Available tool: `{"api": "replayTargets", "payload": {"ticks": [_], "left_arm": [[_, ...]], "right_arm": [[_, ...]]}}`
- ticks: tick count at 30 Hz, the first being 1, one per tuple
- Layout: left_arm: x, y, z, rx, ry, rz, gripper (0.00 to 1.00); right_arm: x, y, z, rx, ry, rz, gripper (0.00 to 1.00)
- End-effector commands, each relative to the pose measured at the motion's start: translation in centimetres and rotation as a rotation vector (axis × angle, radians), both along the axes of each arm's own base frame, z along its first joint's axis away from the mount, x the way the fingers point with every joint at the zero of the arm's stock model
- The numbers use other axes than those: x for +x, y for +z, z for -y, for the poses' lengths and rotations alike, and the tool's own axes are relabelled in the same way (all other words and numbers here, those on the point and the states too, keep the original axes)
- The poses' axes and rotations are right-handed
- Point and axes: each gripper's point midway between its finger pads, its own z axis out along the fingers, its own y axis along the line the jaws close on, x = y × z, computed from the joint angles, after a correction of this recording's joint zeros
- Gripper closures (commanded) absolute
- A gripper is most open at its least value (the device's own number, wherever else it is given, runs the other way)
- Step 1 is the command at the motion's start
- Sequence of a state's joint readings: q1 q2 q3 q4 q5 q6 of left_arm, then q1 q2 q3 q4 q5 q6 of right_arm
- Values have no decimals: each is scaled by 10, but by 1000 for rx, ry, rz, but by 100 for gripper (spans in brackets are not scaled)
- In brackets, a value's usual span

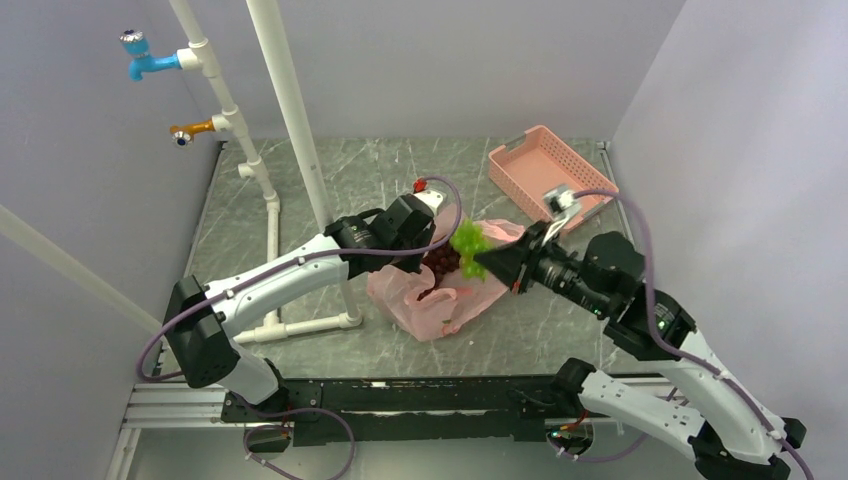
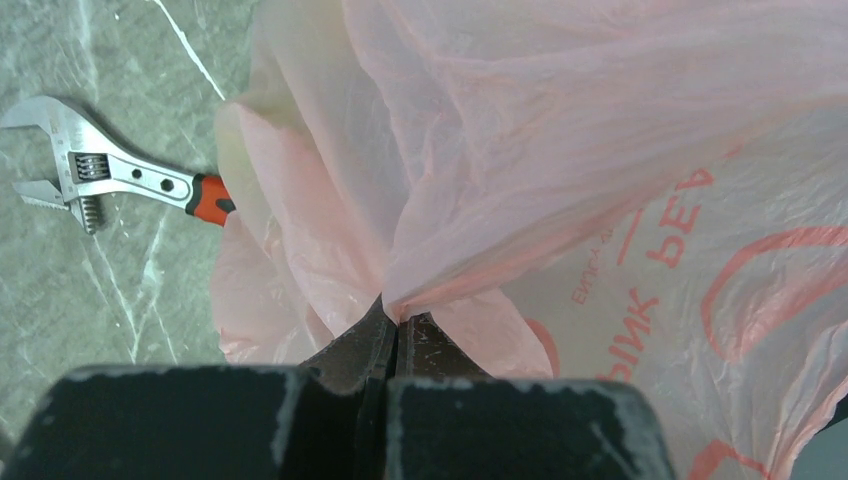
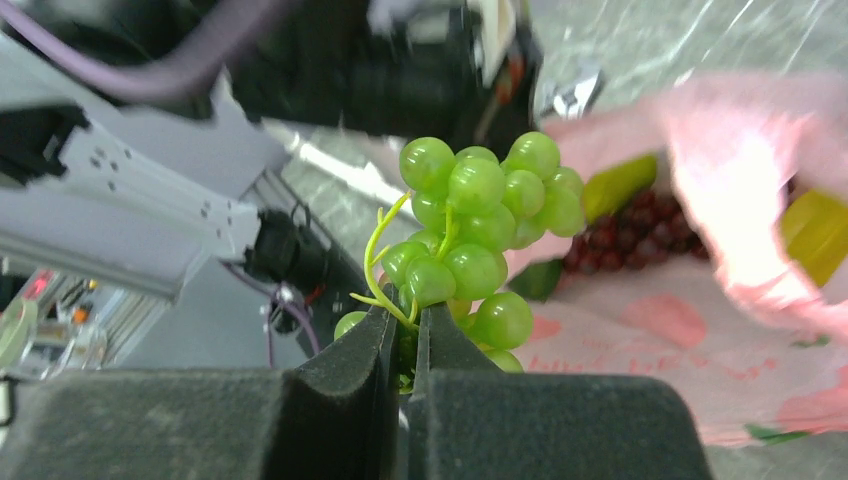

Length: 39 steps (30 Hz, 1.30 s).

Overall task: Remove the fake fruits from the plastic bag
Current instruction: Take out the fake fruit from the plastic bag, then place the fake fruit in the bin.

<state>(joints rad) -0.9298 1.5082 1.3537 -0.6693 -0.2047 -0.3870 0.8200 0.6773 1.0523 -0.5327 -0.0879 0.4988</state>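
The pink plastic bag [image 1: 440, 295] lies mid-table, mouth open toward the back. My left gripper [image 2: 398, 322] is shut on a fold of the plastic bag [image 2: 560, 150] and holds its edge up. My right gripper [image 3: 408, 325] is shut on the light green grape bunch [image 3: 480, 230], held in the air above the bag's mouth; the bunch also shows in the top view [image 1: 470, 245]. Inside the bag I see the dark red-purple grape bunch [image 3: 630, 235], also in the top view [image 1: 442, 260], and yellow-green fruits [image 3: 815, 230]. Other fruits are hidden.
A red-handled wrench [image 2: 110, 175] lies on the table just left of the bag, under the left arm. A rigid pink slotted basket [image 1: 550, 175] stands at the back right. White pipes [image 1: 290, 110] rise at the back left, close to the left arm.
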Motion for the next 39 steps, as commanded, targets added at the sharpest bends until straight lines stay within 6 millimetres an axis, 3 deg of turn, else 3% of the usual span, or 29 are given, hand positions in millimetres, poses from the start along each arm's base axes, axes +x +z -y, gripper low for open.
{"api": "replayTargets", "payload": {"ticks": [1, 5, 11, 14, 18, 25, 30, 32, 35, 37, 39], "left_arm": [[2, 16, 2, -54, 13, 15, 100], [1, 18, 3, -60, 6, 13, 100], [3, 20, 2, -39, 1, 20, 100], [4, 22, 3, -31, -2, 20, 100], [5, 26, 4, -38, -7, 26, 100], [5, 33, 11, -43, -29, 15, 100], [8, 53, 16, -66, -47, 37, 96], [8, 59, 18, -75, -56, 43, 93], [9, 67, 22, -91, -70, 52, 87], [8, 68, 23, -93, -77, 49, 75], [5, 68, 24, -96, -89, 41, 63]], "right_arm": [[46, 78, 43, 90, -345, 170, 100], [88, 88, 66, -34, -594, 202, 100], [161, 66, 103, -255, -897, 170, 100], [207, 37, 121, -242, -889, 67, 100], [262, -22, 159, -261, -937, -78, 100], [333, -128, 223, -430, -1042, -302, 100], [362, -177, 248, -583, -1055, -430, 100], [365, -192, 252, -624, -1045, -465, 91], [365, -207, 252, -657, -1021, -518, 65], [361, -207, 246, -640, -990, -535, 54], [352, -197, 241, -610, -977, -526, 49]]}}
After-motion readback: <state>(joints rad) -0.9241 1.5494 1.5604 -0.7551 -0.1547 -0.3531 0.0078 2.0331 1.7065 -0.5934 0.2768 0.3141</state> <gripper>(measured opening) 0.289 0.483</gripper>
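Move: The pink basket for the green grapes held in the right gripper lies about 40 cm ahead of that hand, 23 cm to its right and some 30 cm below. The bag's red grapes, still inside, are roughly 18 cm ahead of the right hand, 5 cm left and 31 cm below. From the left hand, which still pinches the bag's rim, the basket is about 29 cm ahead, 34 cm right and 15 cm lower. Swing the right gripper, green grapes still pinched, away from the bag about 36 cm forward and 24 cm right, arcing up first and then well down over the near half of the basket; turn it clockwise and tip the fingers downward, then open them. Late on, raise the left gripper about 5 cm and begin parting its fingers on the bag rim. ##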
